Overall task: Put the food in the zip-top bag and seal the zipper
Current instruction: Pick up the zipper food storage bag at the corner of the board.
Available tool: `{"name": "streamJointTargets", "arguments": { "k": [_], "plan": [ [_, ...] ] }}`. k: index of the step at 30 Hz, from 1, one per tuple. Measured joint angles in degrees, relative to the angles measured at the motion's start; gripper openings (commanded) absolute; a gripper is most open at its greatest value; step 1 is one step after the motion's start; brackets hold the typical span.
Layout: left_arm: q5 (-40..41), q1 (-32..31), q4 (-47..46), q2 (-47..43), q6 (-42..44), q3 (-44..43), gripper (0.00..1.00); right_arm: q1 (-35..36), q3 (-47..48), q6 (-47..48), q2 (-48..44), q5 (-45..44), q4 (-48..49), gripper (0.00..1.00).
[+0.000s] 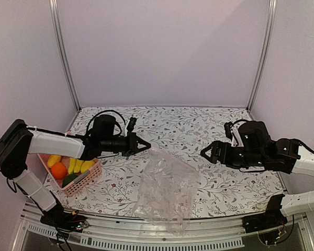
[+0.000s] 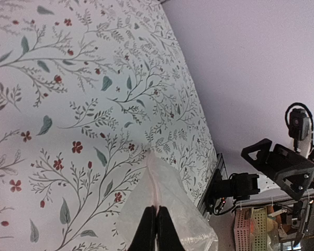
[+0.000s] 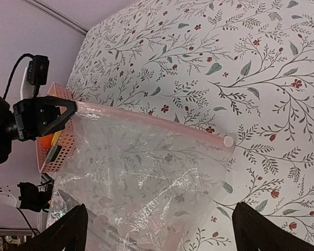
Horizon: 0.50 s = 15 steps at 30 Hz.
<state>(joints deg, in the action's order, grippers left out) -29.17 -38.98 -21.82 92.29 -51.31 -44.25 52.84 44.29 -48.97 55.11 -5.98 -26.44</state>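
Observation:
The zip-top bag (image 1: 165, 188) hangs from my left gripper over the table's front part, with its mouth toward the back. Its pinkish zipper (image 3: 152, 121) runs along the top edge and ends in a small white knob (image 3: 228, 141). My left gripper (image 1: 142, 145) is shut on the bag's left top corner, and its fingers (image 2: 146, 230) pinch the plastic (image 2: 170, 198). My right gripper (image 1: 205, 152) is open and empty, to the right of the bag; in the right wrist view it (image 3: 159, 214) looks over the bag (image 3: 146, 178). The food (image 1: 68, 168), yellow pieces, an orange and a green piece, sits in the pink basket.
The pink basket (image 1: 81, 184) stands at the table's left front and also shows in the right wrist view (image 3: 55, 154), behind the left gripper (image 3: 44, 117). Frame posts stand at the back corners. The table's front rail runs just under the bag.

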Motion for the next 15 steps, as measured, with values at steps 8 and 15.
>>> {"name": "streamJointTargets", "arguments": {
  "k": [8, 15],
  "plan": [
    [-1.73, 0.07, -0.42, -19.82, 10.97, -0.81, 0.0, 0.0, -6.08, -1.68, -4.96, -1.07, 11.3, 0.98],
    [-5.31, 0.42, 0.0, -28.89, 14.99, -1.49, 0.0, 0.0, -9.99, -3.15, -5.11, -0.17, 25.2, 0.99]
  ]
}}
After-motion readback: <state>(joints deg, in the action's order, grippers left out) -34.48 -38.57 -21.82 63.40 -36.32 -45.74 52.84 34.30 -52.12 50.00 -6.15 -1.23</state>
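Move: My left fingers are already shut on one end of the bag's zipper strip. The slider corner lies about 20 cm to that hand's right, 6 cm back and 8 cm lower, the bag's bottom edge some 30 cm back and 4 cm right; the fruit basket is about 33 cm left and 4 cm back. From my open right hand the slider corner is roughly 13 cm below and 4 cm left, level fore and aft, and the gripped end 24 cm left, 8 cm farther out. I swing my left hand steeply up about 21 cm, easing back some 6 cm and slightly left, and tilt its fingers from slanting down to roughly level while I keep the zipper end pinched. Meanwhile my right hand, wide open, rises about 4 cm, its fingertips tipping up some 20 degrees, as the slider corner comes up close to it, still ungripped. ##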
